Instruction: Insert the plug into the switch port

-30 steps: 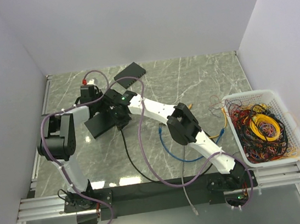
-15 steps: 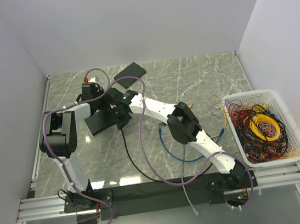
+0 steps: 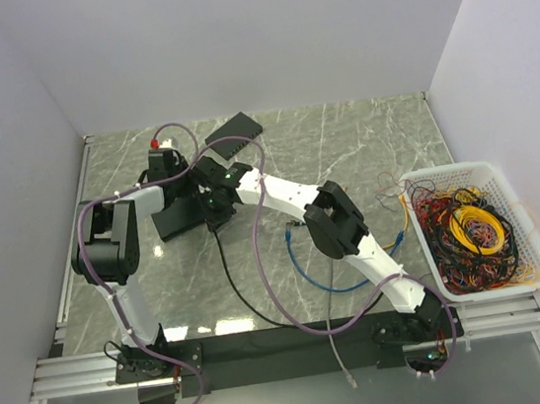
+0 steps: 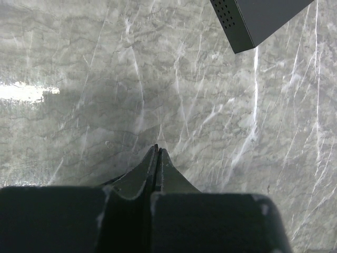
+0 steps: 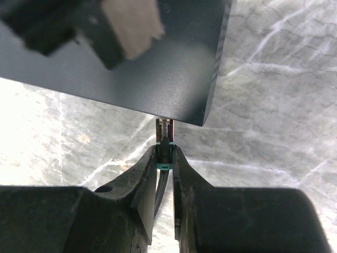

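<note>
My right gripper (image 3: pixel 213 209) (image 5: pixel 165 154) is shut on the black cable's connector (image 5: pixel 165 138), which has a teal boot. Its clear tip touches the front edge of the switch, a flat black slab (image 3: pixel 181 219) (image 5: pixel 158 68); I cannot tell whether it is in a socket. Another oblong dark box lies apart at the back. The thin orange-yellow cable (image 3: pixel 395 241) runs from the basket under my right arm. Its end shows beside the elbow (image 3: pixel 341 191), too small to make out the plug. My left gripper (image 3: pixel 162 176) (image 4: pixel 157 150) is shut and empty over the marble.
A white basket (image 3: pixel 534 279) full of tangled cables stands at the right. A blue cable (image 3: pixel 304 267) and the black cable (image 3: pixel 227 267) lie on the marble between the arms. A vented corner of a dark box (image 4: pixel 258 21) shows in the left wrist view.
My right gripper with the connector has moved slightly to the far left against the slab. The slab and my left gripper have shifted a little.
</note>
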Robot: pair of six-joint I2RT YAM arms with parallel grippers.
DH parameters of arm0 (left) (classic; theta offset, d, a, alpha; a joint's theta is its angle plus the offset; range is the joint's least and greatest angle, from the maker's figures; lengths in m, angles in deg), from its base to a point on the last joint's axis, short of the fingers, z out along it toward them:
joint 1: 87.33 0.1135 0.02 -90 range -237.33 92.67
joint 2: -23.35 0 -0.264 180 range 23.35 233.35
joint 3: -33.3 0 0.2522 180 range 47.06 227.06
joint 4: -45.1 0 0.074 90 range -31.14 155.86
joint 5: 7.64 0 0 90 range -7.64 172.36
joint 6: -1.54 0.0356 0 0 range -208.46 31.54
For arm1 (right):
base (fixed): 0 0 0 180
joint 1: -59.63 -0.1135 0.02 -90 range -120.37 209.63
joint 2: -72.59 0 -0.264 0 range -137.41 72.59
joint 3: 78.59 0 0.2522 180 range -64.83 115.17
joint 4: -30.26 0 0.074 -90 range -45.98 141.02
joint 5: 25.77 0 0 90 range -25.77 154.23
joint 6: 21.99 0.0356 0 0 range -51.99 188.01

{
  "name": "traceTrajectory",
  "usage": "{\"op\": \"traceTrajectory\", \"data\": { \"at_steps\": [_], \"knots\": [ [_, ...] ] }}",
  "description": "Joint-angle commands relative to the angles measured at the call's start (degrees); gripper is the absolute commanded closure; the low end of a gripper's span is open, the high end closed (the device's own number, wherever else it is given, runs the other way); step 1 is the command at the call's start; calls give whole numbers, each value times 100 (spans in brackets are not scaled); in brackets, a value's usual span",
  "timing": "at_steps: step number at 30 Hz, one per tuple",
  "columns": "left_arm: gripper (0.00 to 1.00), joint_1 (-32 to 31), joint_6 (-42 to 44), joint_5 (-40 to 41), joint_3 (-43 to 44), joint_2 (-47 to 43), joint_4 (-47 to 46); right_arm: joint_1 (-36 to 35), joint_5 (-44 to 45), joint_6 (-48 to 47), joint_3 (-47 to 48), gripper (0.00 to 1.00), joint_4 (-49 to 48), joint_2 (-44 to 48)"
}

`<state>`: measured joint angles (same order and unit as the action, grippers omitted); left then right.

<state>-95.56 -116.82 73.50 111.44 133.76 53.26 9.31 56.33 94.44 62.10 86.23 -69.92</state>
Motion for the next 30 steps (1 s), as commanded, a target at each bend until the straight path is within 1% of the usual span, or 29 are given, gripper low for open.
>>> {"op": "traceTrajectory", "data": {
  "at_steps": [1,5,6,7,11,14,15,17,22,23,24,26,27,28,29,30],
  "knots": [
    [100,-249,-82,-309,-250,183,1150,243,491,142,445,100,-1463,419],
    [100,-249,-161,-335,-321,156,1141,260,781,361,473,100,-1514,304],
    [100,-249,-170,-344,-373,139,1141,277,781,423,351,100,-1549,321],
    [100,-249,-187,-362,-400,121,1123,304,1112,502,289,100,-1567,339],
    [100,-241,-284,-274,-488,16,1036,444,1440,853,-98,100,-1664,549],
    [100,-179,-380,-326,-602,-116,860,629,1537,942,-642,100,-1778,812],
    [100,-153,-407,-353,-628,-134,781,673,1502,942,-974,100,-1874,883],
    [100,-135,-442,-379,-646,-169,702,805,1441,969,-1292,100,-1971,1085],
    [98,-91,-495,-152,-558,-362,683,893,1493,829,-2417,100,-2393,1638],
    [96,-65,-486,-81,-541,-406,718,910,1485,811,-2558,100,-2481,1709],
    [90,-39,-495,7,-497,-467,754,919,1493,802,-2829,100,-2516,1797],
    [84,58,-460,165,-540,-713,745,937,1476,715,-3094,100,-2630,2060],
    [69,93,-443,200,-558,-801,745,928,1450,688,-3374,100,-2674,2157],
    [61,146,-434,401,-584,-1002,815,928,1415,644,-3534,100,-2736,2367],
    [47,251,-407,490,-689,-1108,816,919,1371,617,-3857,100,-2823,2482],
    [42,313,-399,578,-768,-1231,798,919,1344,591,-4034,100,-2868,2596]
  ]
}}
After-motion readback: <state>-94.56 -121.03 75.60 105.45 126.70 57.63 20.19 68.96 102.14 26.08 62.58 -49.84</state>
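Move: The right hand still grips the plug, its clear nose hidden at the switch edge. The port is about 2 cm to this hand's left and 1 cm ahead, with the switch's middle about 8 cm to its left and 1 cm ahead. A second black box stands 20 cm ahead and 8 cm right; the blue cable's end is 7 cm back and 19 cm right. From the closed left hand, the port lies about 9 cm back and 3 cm right, slightly below. The plug comes away from the port edge, still pinched in the right fingers: after a slight shuffle there, the right hand sweeps off to its right some 13 cm and forward about 7 cm, turning about 25 degrees clockwise. Late on, the left hand opens its shut fingers about halfway and draws back some 4 cm and a little left, over the switch's far corner. ##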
